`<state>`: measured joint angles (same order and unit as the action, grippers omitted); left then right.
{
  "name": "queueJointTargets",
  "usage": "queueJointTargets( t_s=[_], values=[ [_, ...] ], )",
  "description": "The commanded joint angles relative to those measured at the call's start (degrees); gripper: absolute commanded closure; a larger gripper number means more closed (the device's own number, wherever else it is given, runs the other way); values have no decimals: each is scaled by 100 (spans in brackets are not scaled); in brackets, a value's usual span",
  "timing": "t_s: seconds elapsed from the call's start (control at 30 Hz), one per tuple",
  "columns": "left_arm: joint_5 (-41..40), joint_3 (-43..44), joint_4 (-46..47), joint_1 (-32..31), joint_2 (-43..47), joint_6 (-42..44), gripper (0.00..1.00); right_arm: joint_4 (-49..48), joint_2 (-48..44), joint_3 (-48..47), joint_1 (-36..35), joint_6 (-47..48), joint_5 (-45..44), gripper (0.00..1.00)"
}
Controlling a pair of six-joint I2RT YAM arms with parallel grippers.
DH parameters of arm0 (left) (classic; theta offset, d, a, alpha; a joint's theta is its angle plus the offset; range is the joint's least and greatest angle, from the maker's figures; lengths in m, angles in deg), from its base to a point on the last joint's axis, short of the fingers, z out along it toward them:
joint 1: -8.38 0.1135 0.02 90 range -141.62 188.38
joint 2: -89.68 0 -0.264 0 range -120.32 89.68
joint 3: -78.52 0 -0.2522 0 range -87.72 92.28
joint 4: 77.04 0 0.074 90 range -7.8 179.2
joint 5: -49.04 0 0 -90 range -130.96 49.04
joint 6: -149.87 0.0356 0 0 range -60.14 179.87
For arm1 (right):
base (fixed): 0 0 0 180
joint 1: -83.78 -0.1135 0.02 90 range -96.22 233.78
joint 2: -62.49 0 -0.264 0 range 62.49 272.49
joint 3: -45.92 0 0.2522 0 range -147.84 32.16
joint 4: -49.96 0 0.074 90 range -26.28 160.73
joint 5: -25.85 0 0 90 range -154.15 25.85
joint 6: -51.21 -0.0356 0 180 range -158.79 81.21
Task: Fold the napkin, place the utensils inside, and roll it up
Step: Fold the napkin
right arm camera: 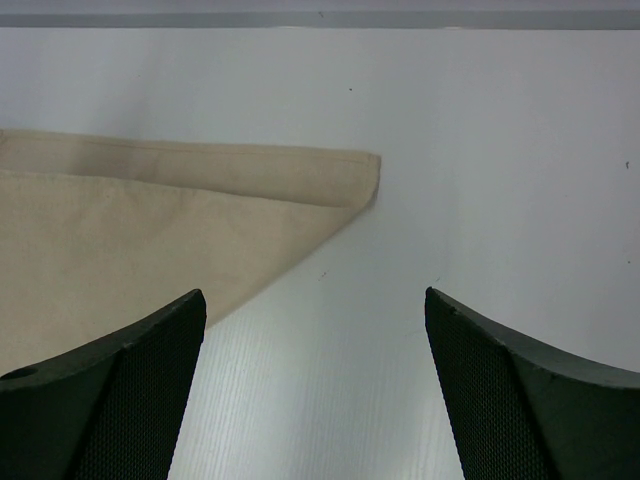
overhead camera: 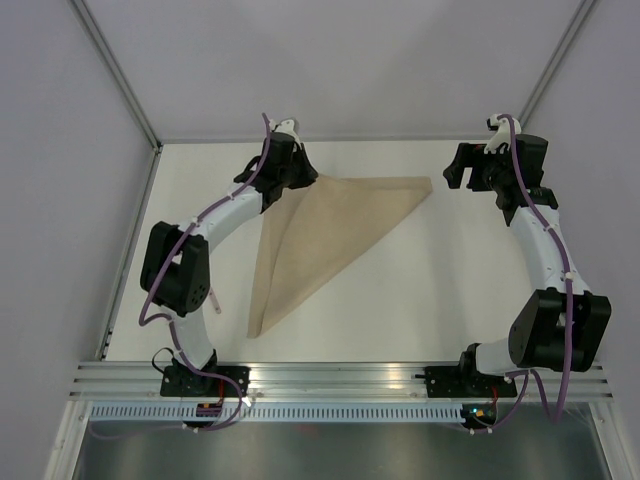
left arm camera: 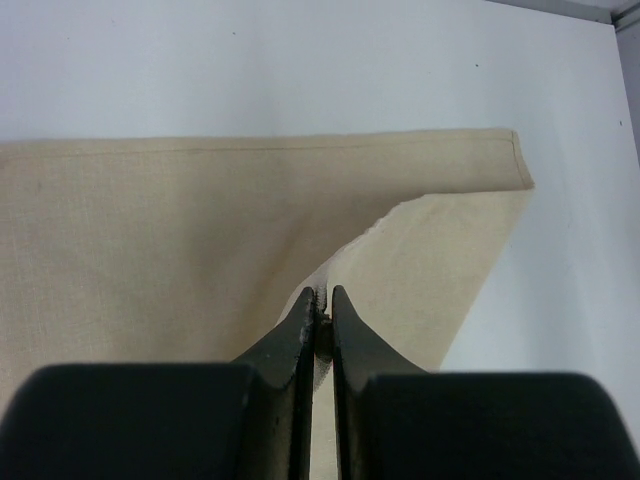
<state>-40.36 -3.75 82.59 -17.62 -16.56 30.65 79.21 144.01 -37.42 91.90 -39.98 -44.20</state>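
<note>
The tan napkin (overhead camera: 325, 225) lies on the white table as a folded triangle, with its long point toward the near left. My left gripper (overhead camera: 303, 182) is at the napkin's far left corner, jaws shut on a thin edge of the cloth (left arm camera: 150, 230). In the left wrist view the gripper (left arm camera: 322, 300) pinches that raised fold. My right gripper (overhead camera: 455, 172) stands open just right of the napkin's far right corner (right arm camera: 340, 175). In the right wrist view nothing lies between its gripper (right arm camera: 315, 300) jaws but bare table. A utensil is partly in view beside the left arm.
Grey walls close the table at the back and on both sides (overhead camera: 140, 130). An aluminium rail (overhead camera: 340, 375) with both arm bases runs along the near edge.
</note>
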Motion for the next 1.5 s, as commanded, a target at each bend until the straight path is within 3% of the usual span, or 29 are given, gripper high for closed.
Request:
queueJointTargets(
  t_s=[0.0, 1.47],
  values=[
    [177, 50, 257, 121, 86, -120, 98, 25, 57, -196, 32, 14, 106, 5],
    [212, 621, -33, 772, -468, -85, 98, 51, 119, -205, 23, 49, 150, 5]
  ],
)
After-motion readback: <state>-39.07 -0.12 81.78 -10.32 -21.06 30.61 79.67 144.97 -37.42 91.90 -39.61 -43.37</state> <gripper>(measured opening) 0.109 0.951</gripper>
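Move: The left hand already holds the lifted corner of the napkin. Its goal, the napkin's far-left corner, lies flat about 7 cm ahead, 14 cm to the left and some 15 cm below. The far-right corner is roughly 7 cm ahead and 35 cm to the right; the knife lies about 22 cm back and 30 cm left, both at table height. From the right hand, the far-left corner is about 12 cm ahead, 50 cm left and 21 cm down. Still pinching the napkin's corner between nearly shut fingers, the left hand draws it on diagonally, left and forward, by about 7 cm towards the far-left corner. It climbs slightly at first, then sinks about 3 cm towards the table over the last third while creeping on the same way. The wrist swings some 5 degrees counter-clockwise. ##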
